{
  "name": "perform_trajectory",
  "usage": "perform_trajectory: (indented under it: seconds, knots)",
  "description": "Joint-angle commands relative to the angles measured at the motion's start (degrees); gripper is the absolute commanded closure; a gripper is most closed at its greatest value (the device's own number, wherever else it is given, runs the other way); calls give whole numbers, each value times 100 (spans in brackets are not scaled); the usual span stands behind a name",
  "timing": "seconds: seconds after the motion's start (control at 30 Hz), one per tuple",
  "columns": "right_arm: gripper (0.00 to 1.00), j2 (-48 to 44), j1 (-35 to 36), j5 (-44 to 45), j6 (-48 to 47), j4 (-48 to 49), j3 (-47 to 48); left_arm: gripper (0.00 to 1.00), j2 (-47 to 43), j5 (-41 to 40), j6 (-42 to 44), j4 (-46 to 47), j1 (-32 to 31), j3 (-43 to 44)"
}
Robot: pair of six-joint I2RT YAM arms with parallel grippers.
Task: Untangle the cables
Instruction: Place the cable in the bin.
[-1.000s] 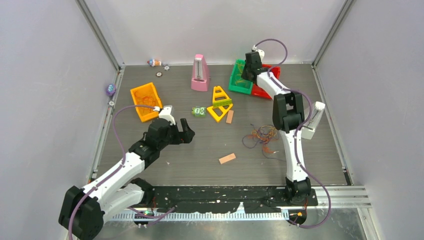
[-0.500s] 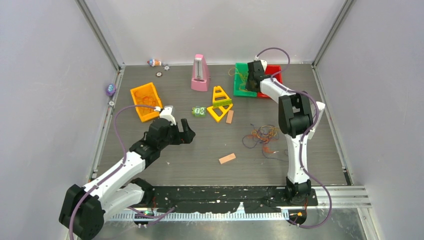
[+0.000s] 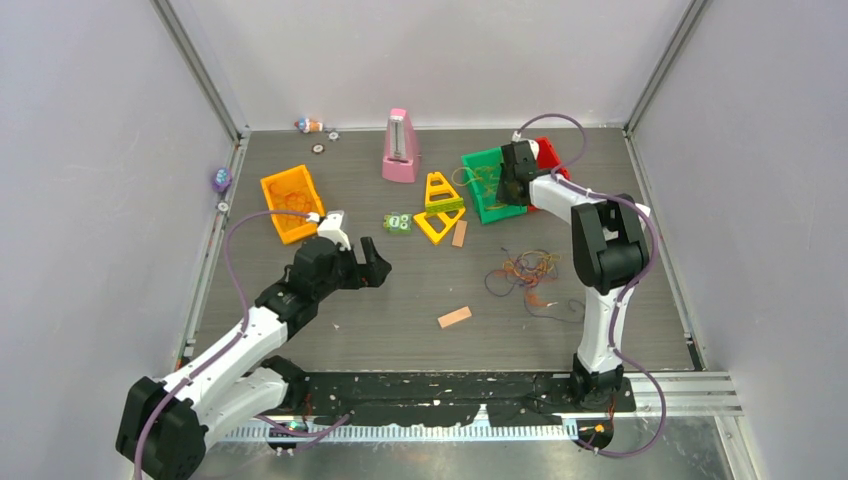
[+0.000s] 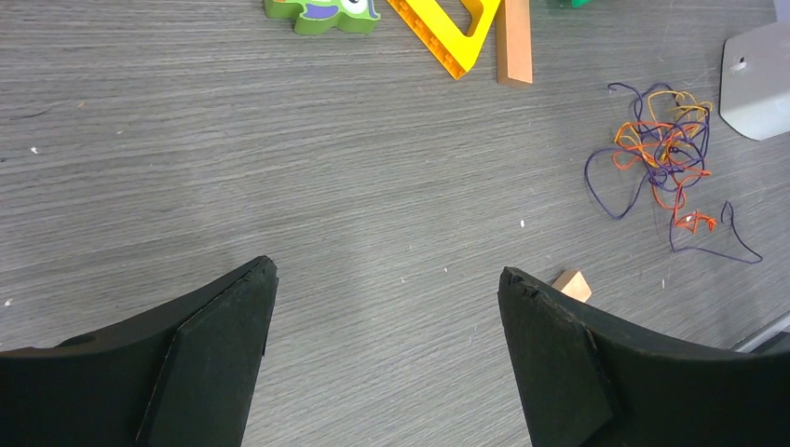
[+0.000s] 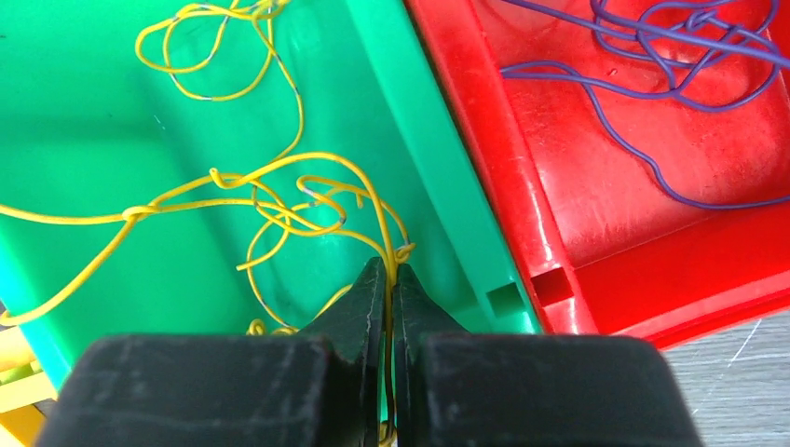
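Note:
A loose tangle of orange, yellow and purple cables [image 3: 525, 272] [image 4: 663, 149] lies on the table right of centre. My right gripper [image 3: 508, 190] [image 5: 388, 270] hangs over the green tray [image 3: 472, 188] [image 5: 93, 112], shut on a yellow cable [image 5: 377, 209] whose loops spread across the tray floor. Purple cables [image 5: 652, 56] lie in the red tray [image 3: 545, 152] [image 5: 606, 214] beside it. My left gripper [image 3: 375, 262] [image 4: 387, 275] hovers open over bare table left of centre, well apart from the tangle, with nothing between its fingers.
An orange tray [image 3: 290, 200] sits at the left. A pink metronome [image 3: 402, 148], yellow triangles [image 3: 440, 205], a green block [image 3: 398, 222] and two wooden blocks [image 3: 454, 317] [image 3: 459, 233] lie mid-table. Small toys [image 3: 308, 125] rest at the back left.
My right gripper has come forward and to the right over the green tray, and the tray has turned and slid nearer. The left arm has stayed still.

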Motion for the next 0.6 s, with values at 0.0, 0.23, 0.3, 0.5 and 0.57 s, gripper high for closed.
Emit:
perform_trajectory:
  seconds: [0.0, 0.23, 0.3, 0.5, 0.57]
  knots:
    - [95, -130, 32, 65, -105, -26, 642, 11, -110, 72, -25, 115, 12, 78]
    - [95, -118, 26, 489, -336, -557, 1656, 11, -180, 10, 0, 24, 13, 110]
    - [95, -223, 2, 534, -371, -580, 1735, 11, -174, 3, 9, 20, 12, 109]
    - [95, -549, -122, 502, -379, -661, 1693, 11, -119, 19, 31, 18, 12, 131]
    - [95, -672, -143, 480, -378, -648, 1527, 11, -113, 14, 33, 23, 12, 126]
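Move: Just behind and right of the green bin's middle, the right hand holds the yellow cable low down: that middle lies about 3 cm ahead, 4 cm left and 2 cm below. The red bin is some 5 cm ahead and 8 cm right, the yellow triangles about 17 cm left and 3 cm back, the remaining tangle roughly 18 cm back and 3 cm right. From the left hand, the green bin is about 25 cm ahead, 25 cm right and 12 cm lower. Lifting mostly straight up by about 10 cm, the right hand draws the yellow cable up away from the green bin's floor while swinging some 5 cm forward over the bin. The rise is quick, then eases off near the end; the fingertips tilt up roughly 10 degrees and stay shut, keeping their pinch on the cable. ##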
